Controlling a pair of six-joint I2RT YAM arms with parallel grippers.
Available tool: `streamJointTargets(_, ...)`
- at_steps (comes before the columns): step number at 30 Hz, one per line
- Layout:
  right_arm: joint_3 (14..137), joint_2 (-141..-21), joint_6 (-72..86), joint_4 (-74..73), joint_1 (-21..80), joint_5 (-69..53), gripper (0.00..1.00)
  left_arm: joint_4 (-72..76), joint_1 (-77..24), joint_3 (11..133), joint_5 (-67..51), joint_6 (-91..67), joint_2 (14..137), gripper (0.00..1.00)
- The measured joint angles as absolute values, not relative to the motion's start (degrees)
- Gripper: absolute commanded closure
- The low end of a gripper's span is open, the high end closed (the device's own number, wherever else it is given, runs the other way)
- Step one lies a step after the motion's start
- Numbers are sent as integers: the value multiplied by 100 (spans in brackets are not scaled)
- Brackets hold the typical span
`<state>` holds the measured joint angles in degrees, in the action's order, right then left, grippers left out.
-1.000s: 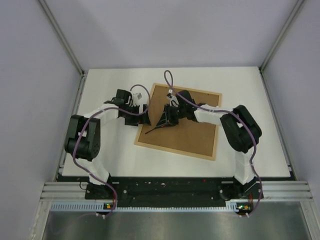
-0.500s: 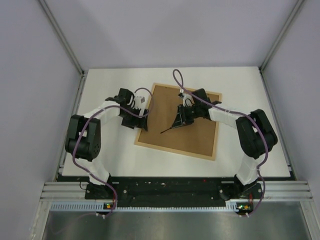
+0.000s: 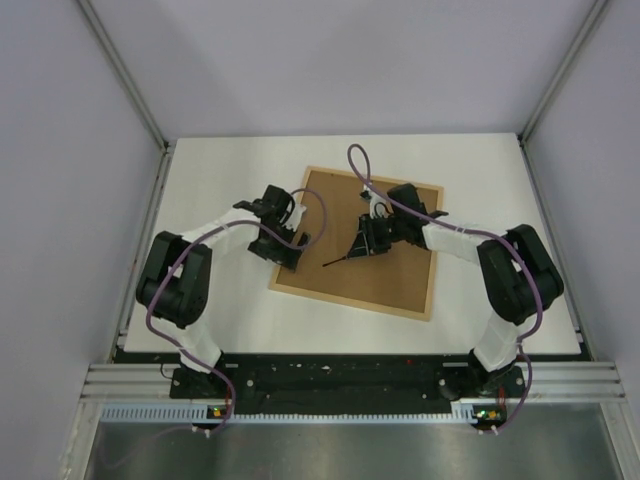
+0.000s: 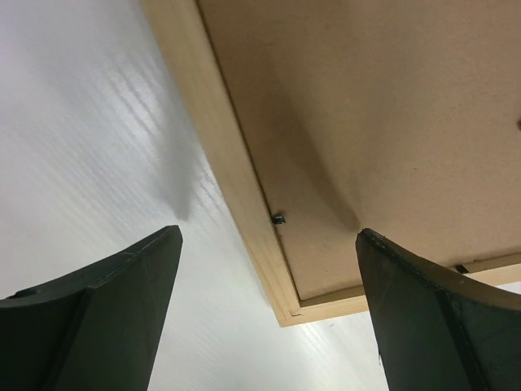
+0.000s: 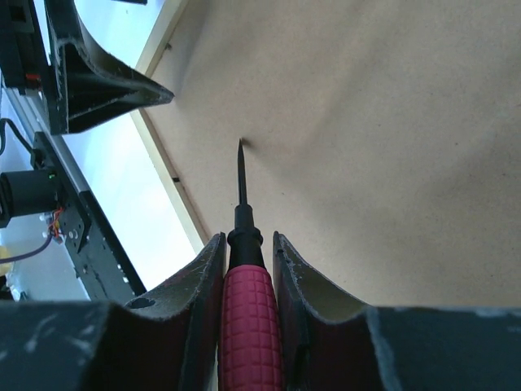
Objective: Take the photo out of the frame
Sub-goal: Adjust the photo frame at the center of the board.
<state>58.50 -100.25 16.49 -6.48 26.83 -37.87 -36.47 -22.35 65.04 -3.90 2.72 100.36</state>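
The frame [image 3: 350, 303] lies face down on the white table, its brown backing board [image 3: 390, 270] up, so the photo is hidden. My left gripper [image 3: 287, 250] hangs open over the frame's left edge near its front corner. In the left wrist view the pale rim [image 4: 220, 155] and a small metal tab [image 4: 278, 218] show between the black fingers [image 4: 106, 309]. My right gripper [image 5: 244, 240] is shut on a red-handled screwdriver [image 5: 244, 318]. Its black shaft [image 3: 340, 259] points at the board [image 5: 391, 147], and the tip is close to the surface.
The white table [image 3: 220, 320] runs to grey walls on the left, right and far sides. A black rail with the arm bases [image 3: 330, 378] lies along the near edge. The left gripper's finger [image 5: 98, 90] shows in the right wrist view.
My left gripper has turned a little, still over the frame's left edge. My right gripper has carried the screwdriver to the right across the backing board.
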Motion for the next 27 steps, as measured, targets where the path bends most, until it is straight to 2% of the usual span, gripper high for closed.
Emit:
streamJointTargets(2, 5833, -10020, 1649, -635, 2683, -3780, 100, -3645, -2351, 6504, -307, 292, 10036, 19)
streamJointTargets(4, 5800, -10012, 1647, -596, 2683, -3780, 100, -3640, -2381, 6504, -259, 290, 10040, 35)
streamJointTargets(7, 5776, -10012, 1647, -554, 2681, -3785, 100, -3640, -2366, 6504, -178, 281, 10055, 51)
streamJointTargets(21, 5776, -10012, 1645, -519, 2681, -3800, 100, -3667, -2375, 6643, -403, 231, 10068, 54)
streamJointTargets(25, 5776, -10012, 1643, -517, 2681, -3800, 100, -3664, -2423, 6709, -405, 200, 10068, 61)
streamJointTargets(27, 5776, -10012, 1634, -517, 2681, -3800, 100, -3667, -2443, 6709, -399, 191, 10090, 61)
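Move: A small dark metal tab on the inner side of the photo frame's left rail lies almost under the left hand, about 1 cm to its right and 2 cm below. The frame's near-left corner is some 5 cm back; the screwdriver's tip is about 10 cm right and 1 cm back, both about 2 cm down. From the right hand the tab lies about 18 cm left, 1 cm ahead, 6 cm below. The left fingers close to under half open above the rail and tab, then shift about 1.5 cm right. ##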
